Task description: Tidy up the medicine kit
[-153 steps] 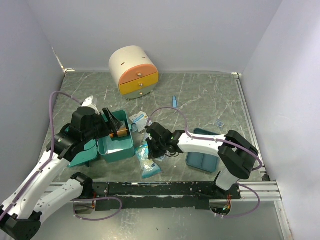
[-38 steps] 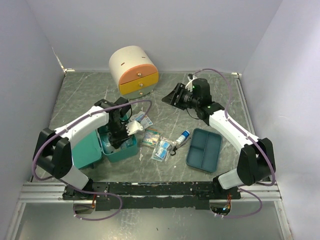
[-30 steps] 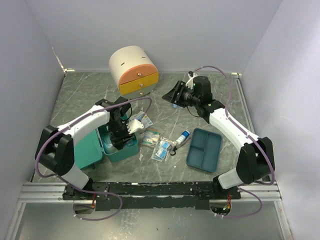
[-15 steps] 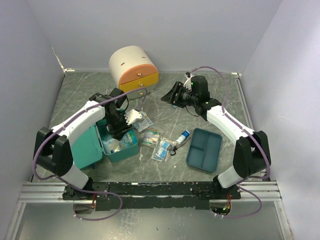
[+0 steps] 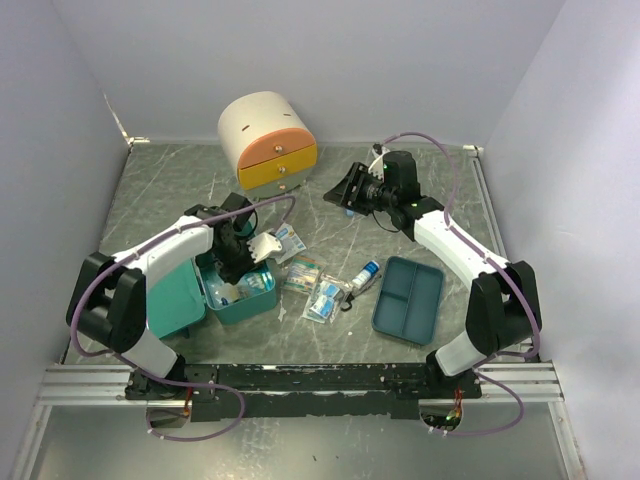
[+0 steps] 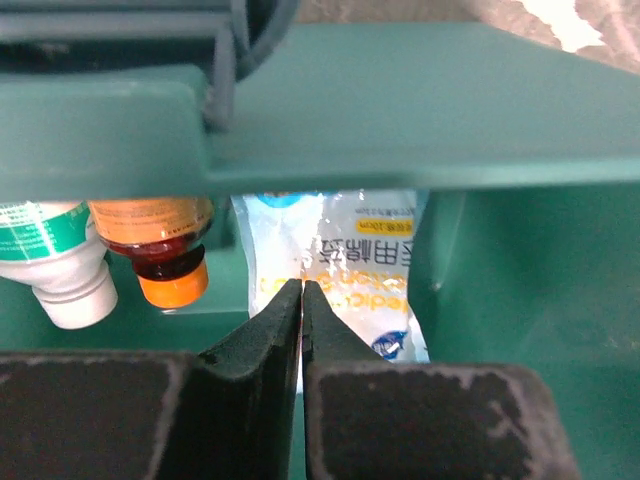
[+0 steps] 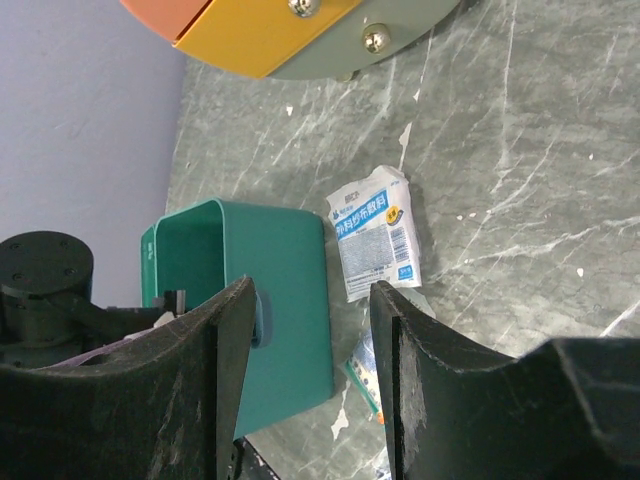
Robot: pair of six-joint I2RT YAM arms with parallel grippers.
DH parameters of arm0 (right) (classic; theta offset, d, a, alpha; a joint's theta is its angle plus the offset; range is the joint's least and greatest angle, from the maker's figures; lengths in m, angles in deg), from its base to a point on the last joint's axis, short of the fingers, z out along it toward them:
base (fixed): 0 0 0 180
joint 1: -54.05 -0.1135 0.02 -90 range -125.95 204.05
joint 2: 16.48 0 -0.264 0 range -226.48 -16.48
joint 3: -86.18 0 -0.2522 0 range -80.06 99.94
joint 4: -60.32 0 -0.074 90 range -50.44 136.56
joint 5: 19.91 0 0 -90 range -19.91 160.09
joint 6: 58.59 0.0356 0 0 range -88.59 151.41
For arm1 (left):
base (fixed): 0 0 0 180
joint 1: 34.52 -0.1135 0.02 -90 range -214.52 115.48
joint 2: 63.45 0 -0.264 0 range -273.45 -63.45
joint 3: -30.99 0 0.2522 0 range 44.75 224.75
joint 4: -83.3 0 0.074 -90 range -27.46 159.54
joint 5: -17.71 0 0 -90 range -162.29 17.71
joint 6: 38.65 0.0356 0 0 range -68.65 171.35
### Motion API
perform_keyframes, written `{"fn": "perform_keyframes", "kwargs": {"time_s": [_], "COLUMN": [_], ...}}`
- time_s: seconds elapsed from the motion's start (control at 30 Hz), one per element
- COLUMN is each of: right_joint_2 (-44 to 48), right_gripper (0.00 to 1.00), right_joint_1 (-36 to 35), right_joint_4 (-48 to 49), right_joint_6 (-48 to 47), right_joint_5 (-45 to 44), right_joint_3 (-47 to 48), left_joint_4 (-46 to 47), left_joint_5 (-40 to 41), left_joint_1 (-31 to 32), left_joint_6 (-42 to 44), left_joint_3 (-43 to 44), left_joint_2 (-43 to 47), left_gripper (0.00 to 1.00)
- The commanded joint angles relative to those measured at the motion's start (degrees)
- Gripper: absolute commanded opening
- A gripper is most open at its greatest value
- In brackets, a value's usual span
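Note:
The medicine kit is a teal box that stands open at centre left, its lid folded out to the left. My left gripper reaches down inside the box, jaws shut with nothing between them. In the left wrist view the left gripper hovers above a white-and-blue packet lying inside the kit, beside an amber bottle with an orange cap and a white bottle. My right gripper is raised at the back, open and empty.
A cream cabinet with orange and yellow drawers stands at the back. Loose packets and a small blue-capped tube lie right of the kit. A dark-blue divided tray sits further right. The right wrist view shows the right gripper, kit and two packets.
My left gripper's jaws have closed from part open, and it has moved down into the box. The right arm has risen and moved towards the back.

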Motion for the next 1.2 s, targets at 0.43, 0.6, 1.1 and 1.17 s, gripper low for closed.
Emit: {"fn": "perform_keyframes", "kwargs": {"time_s": [0.43,0.6,1.1,1.17], "right_joint_2": [-1.8,-2.8,-1.0,-0.7], "right_gripper": [0.5,0.5,0.49,0.49], "right_joint_1": [0.8,0.8,0.2,0.0], "right_joint_4": [-2.6,-4.7,-5.1,-4.7], "right_joint_6": [-2.9,-6.2,-4.8,-4.2], "right_joint_5": [-2.9,-4.4,-4.7,-4.9], "right_joint_3": [0.9,0.9,-3.2,-3.8], "left_joint_4": [13.0,22.9,16.6,15.5], "left_joint_5": [-3.1,-3.4,-9.6,-7.6], "left_joint_1": [-3.1,-4.4,-4.2,-3.3], "left_joint_6": [-2.2,-9.0,-46.6,-54.4], "left_joint_3": [1.4,-1.4,1.7,1.3], "left_joint_2": [11.7,19.6,25.1,25.2], "left_gripper": [0.29,0.38,0.61,0.59]}}
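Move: The left hand is down inside the medicine kit, its fingers nearly shut. The banded pouch on the table lies about 16 cm to its right, 1 cm ahead and 4 cm lower. The white packet is some 11 cm right and 10 cm ahead. Inside the kit, the blue-white packet sits 2 cm right, 1 cm back and just below, the amber bottle 5 cm ahead, 2 cm right. From the right hand, the pouch is roughly 14 cm back, 9 cm left and 18 cm below. Opening and tilting rightward, the left hand climbs some 15 cm out of the kit; the right sinks about 6. ##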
